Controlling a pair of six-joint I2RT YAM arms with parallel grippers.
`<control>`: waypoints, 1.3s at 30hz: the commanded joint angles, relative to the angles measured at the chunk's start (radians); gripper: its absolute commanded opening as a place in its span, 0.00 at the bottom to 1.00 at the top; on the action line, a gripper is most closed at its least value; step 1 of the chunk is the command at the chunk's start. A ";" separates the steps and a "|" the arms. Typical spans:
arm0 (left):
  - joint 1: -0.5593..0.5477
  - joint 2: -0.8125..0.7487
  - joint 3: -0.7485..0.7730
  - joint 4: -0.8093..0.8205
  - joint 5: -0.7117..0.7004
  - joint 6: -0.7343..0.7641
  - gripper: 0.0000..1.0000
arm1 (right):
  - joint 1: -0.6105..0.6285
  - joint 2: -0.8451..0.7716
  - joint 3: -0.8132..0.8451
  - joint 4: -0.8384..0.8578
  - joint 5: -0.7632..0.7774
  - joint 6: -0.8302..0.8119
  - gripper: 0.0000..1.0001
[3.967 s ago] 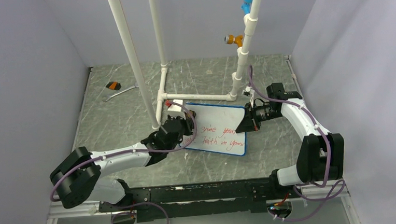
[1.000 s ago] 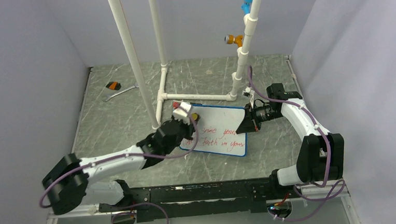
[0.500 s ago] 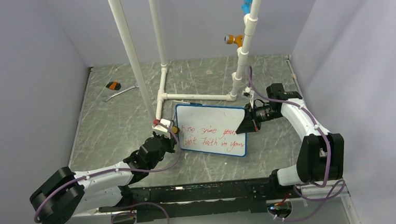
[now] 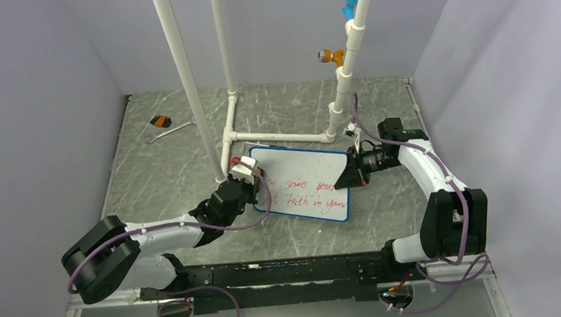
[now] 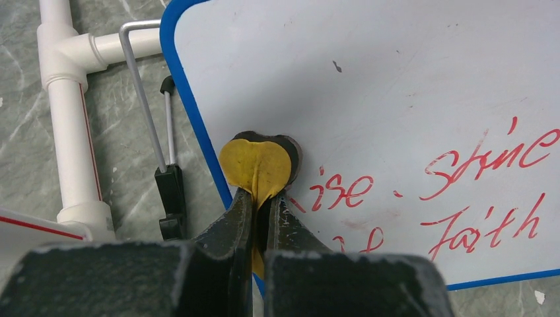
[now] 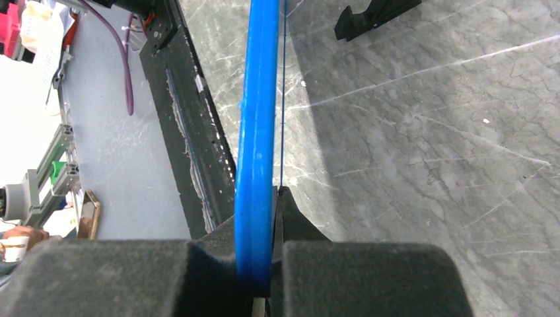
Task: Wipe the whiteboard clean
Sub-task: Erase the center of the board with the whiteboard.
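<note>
The whiteboard (image 4: 303,161) leans on the table, blue-framed, with red handwriting across its lower half. My left gripper (image 4: 255,183) is shut on a round yellow eraser pad (image 5: 256,166) with a dark felt face. The pad is pressed on the board's left edge, just left of the red word "ise" (image 5: 343,190). In the left wrist view the left gripper (image 5: 261,198) pinches the pad's folded tab over the whiteboard (image 5: 396,79). My right gripper (image 4: 346,175) is shut on the board's right edge. The right wrist view shows that gripper (image 6: 267,201) clamping the blue frame (image 6: 256,119) edge-on.
A white pipe frame (image 4: 280,137) stands just behind the board, with tall uprights (image 4: 184,69). A wrench (image 4: 169,130) and a small orange-black item (image 4: 160,121) lie at the back left. The board's wire stand and black foot (image 5: 170,188) sit beside its left edge.
The left gripper swept left off the board with the pad, then came back right onto the board's left edge. The right arm and the board have not moved.
</note>
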 commanded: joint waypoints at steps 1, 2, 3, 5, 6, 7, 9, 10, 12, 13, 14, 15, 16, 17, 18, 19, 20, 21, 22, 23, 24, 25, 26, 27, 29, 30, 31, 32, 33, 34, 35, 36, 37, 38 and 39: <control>0.005 0.015 0.028 -0.040 -0.001 -0.025 0.00 | 0.007 -0.017 0.029 -0.018 -0.035 -0.041 0.00; 0.005 0.014 0.017 -0.051 0.009 -0.045 0.00 | 0.005 -0.016 0.030 -0.019 -0.035 -0.041 0.00; 0.005 0.014 0.007 -0.063 0.021 -0.064 0.00 | 0.006 -0.016 0.029 -0.019 -0.035 -0.041 0.00; 0.004 0.019 -0.014 -0.079 0.045 -0.100 0.00 | 0.006 -0.013 0.029 -0.019 -0.035 -0.041 0.00; 0.003 0.025 -0.026 -0.084 0.061 -0.115 0.00 | 0.007 -0.013 0.030 -0.019 -0.035 -0.041 0.00; 0.004 0.033 -0.034 -0.084 0.071 -0.127 0.00 | 0.007 -0.011 0.031 -0.020 -0.035 -0.042 0.00; 0.004 0.052 -0.042 -0.084 0.086 -0.145 0.00 | 0.007 -0.009 0.031 -0.021 -0.035 -0.042 0.00; 0.004 0.062 -0.044 -0.084 0.091 -0.151 0.00 | 0.007 -0.010 0.031 -0.019 -0.035 -0.041 0.00; 0.003 0.071 -0.041 -0.090 0.094 -0.159 0.00 | 0.006 -0.012 0.030 -0.017 -0.035 -0.039 0.00; 0.004 0.074 -0.041 -0.101 0.095 -0.160 0.00 | 0.006 -0.013 0.029 -0.017 -0.035 -0.039 0.00; 0.003 0.073 -0.037 -0.112 0.093 -0.163 0.00 | 0.006 -0.014 0.029 -0.016 -0.036 -0.038 0.00; 0.004 0.071 -0.036 -0.125 0.092 -0.164 0.00 | 0.007 -0.014 0.029 -0.016 -0.035 -0.038 0.00; 0.004 0.066 -0.035 -0.135 0.091 -0.167 0.00 | 0.006 -0.014 0.029 -0.016 -0.035 -0.039 0.00; 0.004 0.062 -0.038 -0.147 0.090 -0.172 0.00 | 0.006 -0.014 0.030 -0.018 -0.035 -0.040 0.00; 0.004 0.055 -0.043 -0.158 0.087 -0.180 0.00 | 0.006 -0.014 0.030 -0.019 -0.035 -0.041 0.00; 0.004 0.048 -0.050 -0.165 0.085 -0.189 0.00 | 0.006 -0.016 0.030 -0.019 -0.036 -0.042 0.00; 0.004 0.039 -0.061 -0.170 0.085 -0.198 0.00 | 0.006 -0.015 0.030 -0.020 -0.036 -0.042 0.00; 0.004 0.031 -0.072 -0.172 0.087 -0.207 0.00 | 0.006 -0.016 0.030 -0.020 -0.036 -0.042 0.00; 0.004 0.024 -0.080 -0.174 0.089 -0.216 0.00 | 0.006 -0.015 0.030 -0.021 -0.037 -0.043 0.00; 0.004 0.018 -0.088 -0.173 0.091 -0.223 0.00 | 0.006 -0.014 0.030 -0.022 -0.037 -0.044 0.00; 0.002 0.014 -0.097 -0.170 0.094 -0.228 0.00 | 0.006 -0.014 0.030 -0.023 -0.037 -0.044 0.00; 0.002 0.012 -0.103 -0.168 0.094 -0.231 0.00 | 0.006 -0.015 0.030 -0.021 -0.037 -0.044 0.00; 0.002 0.012 -0.104 -0.167 0.094 -0.231 0.00 | 0.006 -0.015 0.030 -0.021 -0.037 -0.044 0.00; 0.002 0.013 -0.104 -0.166 0.094 -0.229 0.00 | 0.006 -0.015 0.030 -0.020 -0.037 -0.044 0.00; 0.001 0.016 -0.095 -0.159 0.097 -0.221 0.00 | 0.006 -0.016 0.029 -0.019 -0.036 -0.042 0.00; 0.002 0.016 -0.090 -0.155 0.098 -0.212 0.00 | 0.007 -0.016 0.029 -0.019 -0.035 -0.042 0.00; 0.002 0.014 -0.080 -0.158 0.094 -0.204 0.00 | 0.006 -0.016 0.029 -0.018 -0.035 -0.043 0.00; 0.002 0.010 -0.068 -0.163 0.092 -0.189 0.00 | 0.006 -0.017 0.030 -0.019 -0.035 -0.041 0.00; 0.002 0.006 -0.054 -0.168 0.085 -0.177 0.00 | 0.007 -0.017 0.030 -0.018 -0.035 -0.041 0.00; 0.004 0.002 -0.039 -0.174 0.081 -0.163 0.00 | 0.007 -0.014 0.030 -0.019 -0.035 -0.041 0.00; 0.004 -0.002 -0.022 -0.182 0.075 -0.149 0.00 | 0.006 -0.014 0.030 -0.018 -0.035 -0.041 0.00; 0.005 -0.007 -0.002 -0.195 0.064 -0.134 0.00 | 0.006 -0.015 0.030 -0.017 -0.035 -0.041 0.00; 0.006 -0.012 0.017 -0.206 0.059 -0.120 0.00 | 0.006 -0.015 0.030 -0.019 -0.035 -0.041 0.00; 0.008 -0.015 0.040 -0.216 0.056 -0.105 0.00 | 0.006 -0.014 0.030 -0.020 -0.034 -0.041 0.00; 0.012 -0.020 0.069 -0.224 0.055 -0.091 0.00 | 0.006 -0.014 0.030 -0.019 -0.035 -0.042 0.00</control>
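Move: My left hand still grips the yellow eraser, its head at the whiteboard's left edge; the board's lower left corner lies about 8 cm below this hand, 2 cm back and 2 cm right. The word "rise" is some 7 cm right, 3 cm ahead and 4 cm lower; the white pipe's foot stands about 8 cm left, 5 cm ahead and 12 cm down. From my right hand, that corner lies about 25 cm left, 2 cm back and 8 cm lower. Keeping the eraser pinched, I slide it down and somewhat back along the board's left margin with my left hand, about 5 cm in two short pulls, from beside "rise" towards the lower left corner. The fingers tip some 10 degrees further downwards as I go. My right hand stays put and keeps the board's right edge pinched. ##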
